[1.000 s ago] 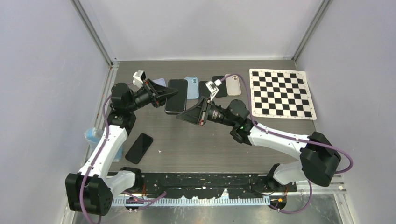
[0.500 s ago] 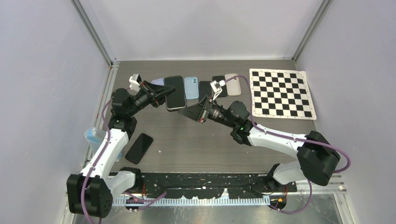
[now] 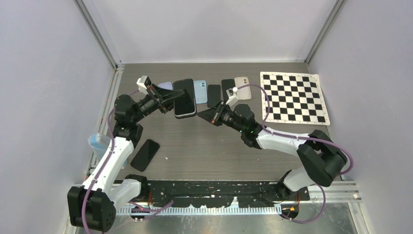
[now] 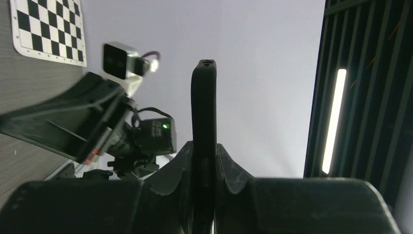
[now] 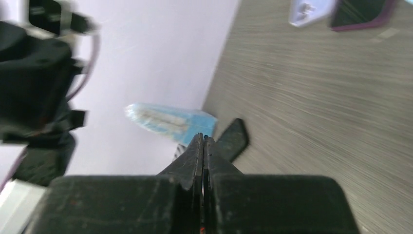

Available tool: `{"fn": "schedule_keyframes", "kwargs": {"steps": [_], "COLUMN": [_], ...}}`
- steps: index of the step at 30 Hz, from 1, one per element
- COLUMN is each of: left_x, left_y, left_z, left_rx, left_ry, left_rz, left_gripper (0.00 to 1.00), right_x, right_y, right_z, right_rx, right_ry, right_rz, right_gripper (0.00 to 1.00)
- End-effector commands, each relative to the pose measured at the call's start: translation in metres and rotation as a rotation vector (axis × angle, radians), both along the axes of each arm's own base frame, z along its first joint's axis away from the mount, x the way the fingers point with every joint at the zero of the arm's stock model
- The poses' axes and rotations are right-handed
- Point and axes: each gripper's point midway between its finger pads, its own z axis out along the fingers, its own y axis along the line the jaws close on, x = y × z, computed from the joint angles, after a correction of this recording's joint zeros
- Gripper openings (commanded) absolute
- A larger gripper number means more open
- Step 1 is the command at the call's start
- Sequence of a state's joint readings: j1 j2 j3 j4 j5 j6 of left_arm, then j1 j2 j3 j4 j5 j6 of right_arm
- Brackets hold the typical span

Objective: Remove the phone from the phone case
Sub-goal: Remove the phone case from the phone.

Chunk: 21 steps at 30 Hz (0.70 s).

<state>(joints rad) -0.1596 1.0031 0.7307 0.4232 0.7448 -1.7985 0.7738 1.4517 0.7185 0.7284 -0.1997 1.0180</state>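
Note:
My left gripper (image 3: 171, 100) is shut on a black phone in its dark case (image 3: 184, 97) and holds it off the table at the back, left of centre. In the left wrist view the cased phone (image 4: 203, 102) stands edge-on between my left gripper's (image 4: 203, 158) jaws. My right gripper (image 3: 200, 116) is shut and empty, its tip just right of the phone's near corner, with a small gap. In the right wrist view the right gripper (image 5: 202, 142) has its fingers pressed together with nothing between them.
Several phones and cases lie along the back: lavender (image 3: 165, 86), light blue (image 3: 200, 91), black (image 3: 213, 95), black (image 3: 227, 88), beige (image 3: 242, 81). A checkerboard mat (image 3: 293, 97) lies at the back right. A bare black phone (image 3: 145, 154) and a blue object (image 3: 99, 143) lie at the left.
The left gripper has raised the cased phone a little and tilted it. The right gripper has drawn back to the right and farther from the near edge, and has closed.

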Motion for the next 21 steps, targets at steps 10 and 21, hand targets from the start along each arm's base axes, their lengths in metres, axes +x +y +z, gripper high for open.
{"fn": "schedule_keyframes", "kwargs": {"steps": [10,21], "left_x": [-0.006,0.022], "left_y": [-0.001,0.016], "left_z": [0.01,-0.042], "left_rx": [0.06,0.052], "left_ry": [-0.13,0.081], "left_rz": [0.002,0.184], "left_gripper": [0.0,0.0], "right_x": [-0.049,-0.119], "right_y": [-0.02,-0.02], "right_z": [0.052,0.124], "right_rx": [0.007,0.152], "right_ry": [-0.259,-0.447], "right_rz": [0.17,0.386], "right_gripper": [0.61,0.69]}}
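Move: Up and to its left, the right hand, shut on nothing, has the cased phone's middle some 12 cm above it, 4 cm left and about 2 cm back. Beyond this hand on the table, roughly 22 cm down, lie the light blue phone about 24 cm ahead and in line, and the black phone about 23 cm ahead, 7 cm right. From the left hand, which already pinches the cased phone, its middle is about 2 cm back, 3 cm right and 1 cm below. Dipping about 3 cm first, the empty right hand then swings up some 12 cm and back towards the robot about 10 cm, to the height of the cased phone off its near end. Its shut fingers spread wide on the way, tipping upward and turning counter-clockwise by roughly 20 degrees. The left keeps its pinch on the cased phone, first easing back slightly, then sinking about 4 cm. ##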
